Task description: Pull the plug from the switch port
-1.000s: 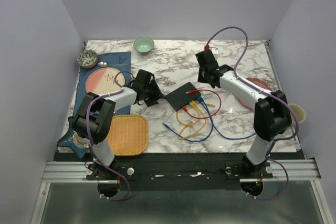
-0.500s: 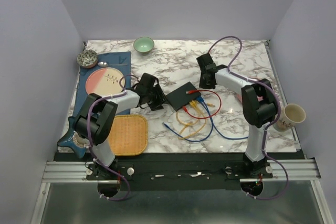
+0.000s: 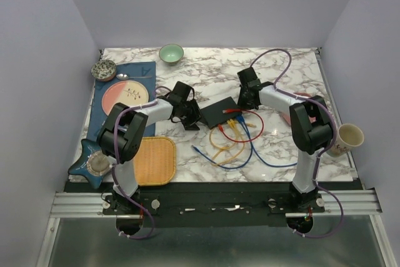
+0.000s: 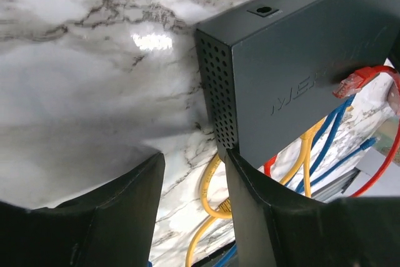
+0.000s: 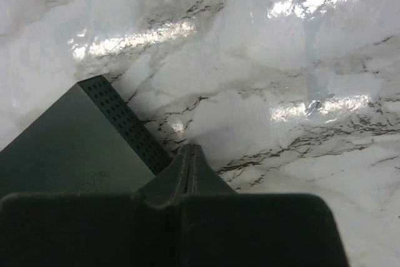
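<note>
The flat black switch box (image 3: pixel 219 112) lies mid-table, with red, yellow and blue cables (image 3: pixel 234 139) plugged into the row of ports on its near-right edge. My left gripper (image 3: pixel 192 119) is open at the box's left corner. In the left wrist view the left gripper (image 4: pixel 194 176) holds nothing, and its right finger (image 4: pixel 262 204) touches the corner of the box (image 4: pixel 312 42). A red plug (image 4: pixel 355 82) sits in the box's edge. My right gripper (image 3: pixel 246 102) is shut and empty at the far right corner, its tip (image 5: pixel 189 153) beside the box (image 5: pixel 62 148).
A pink plate (image 3: pixel 125 96) on a blue mat, a speckled bowl (image 3: pixel 103 70) and a green bowl (image 3: pixel 170 54) stand at the back left. A yellow woven tray (image 3: pixel 153 161) and a blue star dish (image 3: pixel 84 168) are near left. A cup (image 3: pixel 347 137) stands right.
My left gripper has moved right up to the box's left corner. My right gripper has come down and nearer to the box's far right corner.
</note>
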Robot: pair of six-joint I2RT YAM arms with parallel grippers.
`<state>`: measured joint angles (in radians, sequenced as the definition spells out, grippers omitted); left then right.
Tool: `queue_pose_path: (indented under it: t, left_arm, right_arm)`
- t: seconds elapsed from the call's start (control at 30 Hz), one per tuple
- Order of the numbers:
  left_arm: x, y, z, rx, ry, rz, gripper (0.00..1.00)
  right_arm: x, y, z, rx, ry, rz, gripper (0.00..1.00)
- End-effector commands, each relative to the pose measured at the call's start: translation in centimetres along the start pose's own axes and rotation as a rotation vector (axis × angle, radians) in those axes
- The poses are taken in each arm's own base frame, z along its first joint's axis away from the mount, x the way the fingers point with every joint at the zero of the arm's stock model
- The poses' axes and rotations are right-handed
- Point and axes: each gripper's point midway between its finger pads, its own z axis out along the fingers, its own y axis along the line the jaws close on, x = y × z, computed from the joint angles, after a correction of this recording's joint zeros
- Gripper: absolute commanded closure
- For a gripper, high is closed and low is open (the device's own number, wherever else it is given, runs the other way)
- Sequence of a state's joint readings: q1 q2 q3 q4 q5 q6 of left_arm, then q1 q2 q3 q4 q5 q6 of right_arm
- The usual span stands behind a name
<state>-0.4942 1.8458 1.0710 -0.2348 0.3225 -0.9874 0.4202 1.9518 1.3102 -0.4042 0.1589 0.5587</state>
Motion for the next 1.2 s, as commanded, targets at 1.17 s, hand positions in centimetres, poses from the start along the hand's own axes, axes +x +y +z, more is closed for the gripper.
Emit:
queue_pose_path:
  t: [1.17]
  left_arm:
    - [-7.6,0.0,-0.4,0.006,-0.139,-0.011,0.4]
  right_arm:
    - [-5.1,3.4,-3.4,-0.155,-0.085,0.123,0.99]
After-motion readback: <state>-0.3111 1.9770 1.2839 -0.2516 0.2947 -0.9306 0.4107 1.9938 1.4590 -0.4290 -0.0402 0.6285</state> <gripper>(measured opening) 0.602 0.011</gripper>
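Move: The switch's middle is about 7 cm ahead and 7 cm right of my left hand, whose open right finger is at its near-left corner. From my right hand, shut beside the switch's right end, that middle is some 9 cm left and 2 cm back. The loose red plug on its top lies 5 cm left and 2 cm back of my right hand; the blue plugs are 6 cm back, straight behind that hand, and the yellow plugs 9 cm back and 4 cm left. I drive my left hand forward about 15 cm along the switch's left end, drifting left, then draw it back some 5 cm with the fingers still half open. My shut right hand first edges forward and up off the right end, sweeps left over the switch, tilting about 20 degrees left side up, then returns right about 9 cm to stop slightly above the top, beside the loose red plug. ##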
